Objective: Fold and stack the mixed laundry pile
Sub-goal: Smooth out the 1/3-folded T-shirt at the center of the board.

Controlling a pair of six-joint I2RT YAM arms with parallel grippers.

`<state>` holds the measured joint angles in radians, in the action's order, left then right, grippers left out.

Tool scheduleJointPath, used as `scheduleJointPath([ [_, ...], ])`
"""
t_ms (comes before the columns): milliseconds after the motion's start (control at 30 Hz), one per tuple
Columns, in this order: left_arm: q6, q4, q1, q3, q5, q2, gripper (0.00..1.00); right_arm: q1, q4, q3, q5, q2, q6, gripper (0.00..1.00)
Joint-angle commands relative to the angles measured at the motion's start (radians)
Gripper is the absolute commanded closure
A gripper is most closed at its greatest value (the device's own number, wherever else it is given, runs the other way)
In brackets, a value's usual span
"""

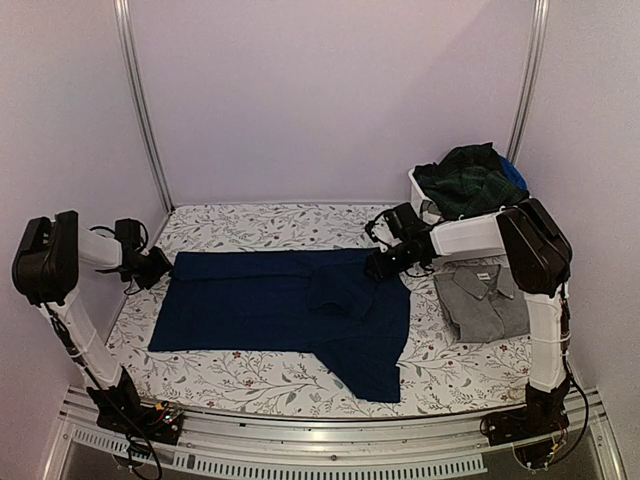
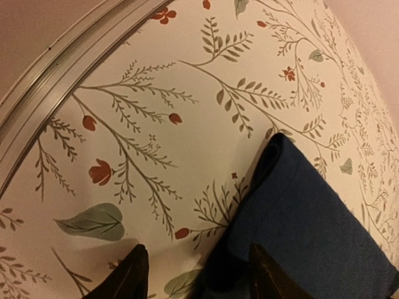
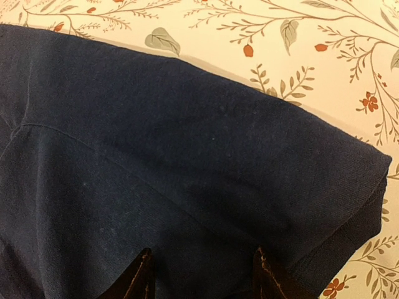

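Note:
A navy blue garment [image 1: 290, 310] lies spread flat across the middle of the table, one sleeve folded in. My left gripper [image 1: 158, 266] is at its far left corner. In the left wrist view that gripper [image 2: 198, 277] stands open, and the navy corner [image 2: 312, 218] lies flat by its right finger with nothing gripped. My right gripper [image 1: 386, 262] hovers at the garment's far right edge. The right wrist view shows it [image 3: 202, 279] open over the navy sleeve [image 3: 187, 156]. A folded grey garment [image 1: 485, 298] with a collar rests at the right. A dark green plaid garment [image 1: 470, 180] sits in the bin.
The white plastic bin [image 1: 418, 190] stands at the back right corner, with a bit of bright blue cloth [image 1: 513, 173] behind the plaid. The floral table cloth [image 1: 250, 385] covers the table. A metal rail [image 2: 56, 81] runs along the left edge.

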<state>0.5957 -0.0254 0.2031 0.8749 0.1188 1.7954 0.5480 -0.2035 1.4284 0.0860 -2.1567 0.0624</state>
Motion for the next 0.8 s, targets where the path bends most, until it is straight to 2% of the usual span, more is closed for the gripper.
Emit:
scheduleJointPath([
  [0,0.007,-0.042,-0.005,-0.012,0.024,-0.053,0.46,-0.023,-0.120,-0.023,-0.047,-0.072,0.002,0.48],
  [333,-0.009,-0.001,-0.019,0.024,0.053,0.020,0.50,-0.023,-0.121,-0.020,-0.050,-0.077,0.002,0.48],
  [367,-0.011,0.002,-0.019,0.025,0.056,0.029,0.53,-0.023,-0.120,-0.020,-0.052,-0.076,0.001,0.48],
  [433,-0.010,0.003,-0.021,0.024,0.061,0.045,0.67,-0.023,-0.122,-0.020,-0.058,-0.079,-0.001,0.48],
  [633,-0.002,0.040,-0.014,0.041,0.025,0.064,0.98,-0.026,-0.120,-0.019,-0.076,-0.087,-0.005,0.48],
  [767,0.003,0.096,0.017,0.076,-0.017,0.080,1.00,-0.035,-0.121,-0.011,-0.080,-0.093,-0.007,0.48],
])
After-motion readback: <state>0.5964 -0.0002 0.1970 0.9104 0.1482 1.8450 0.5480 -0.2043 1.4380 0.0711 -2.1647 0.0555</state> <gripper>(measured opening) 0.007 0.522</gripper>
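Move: The left hand, half open and low, has the near stretch of the navy T-shirt's left edge about 1 cm to its right, level fore and aft and some 2 cm below. The shirt's far-left corner lies roughly 6 cm ahead and 1 cm right, its near-left corner about 20 cm back, straight behind. The table's left rail is some 7 cm left, level with the hand. From the right hand, that left edge is about 50 cm left, level fore and aft, 1 cm down. The left fingers shut on the T-shirt's left edge and seem to pinch it: the hand first lifts about 1.5 cm, easing slightly right towards the shirt, then sinks some 2.5 cm while closing from half open to shut. The right hand stays put at the shirt's far right part, fingers still half open. ##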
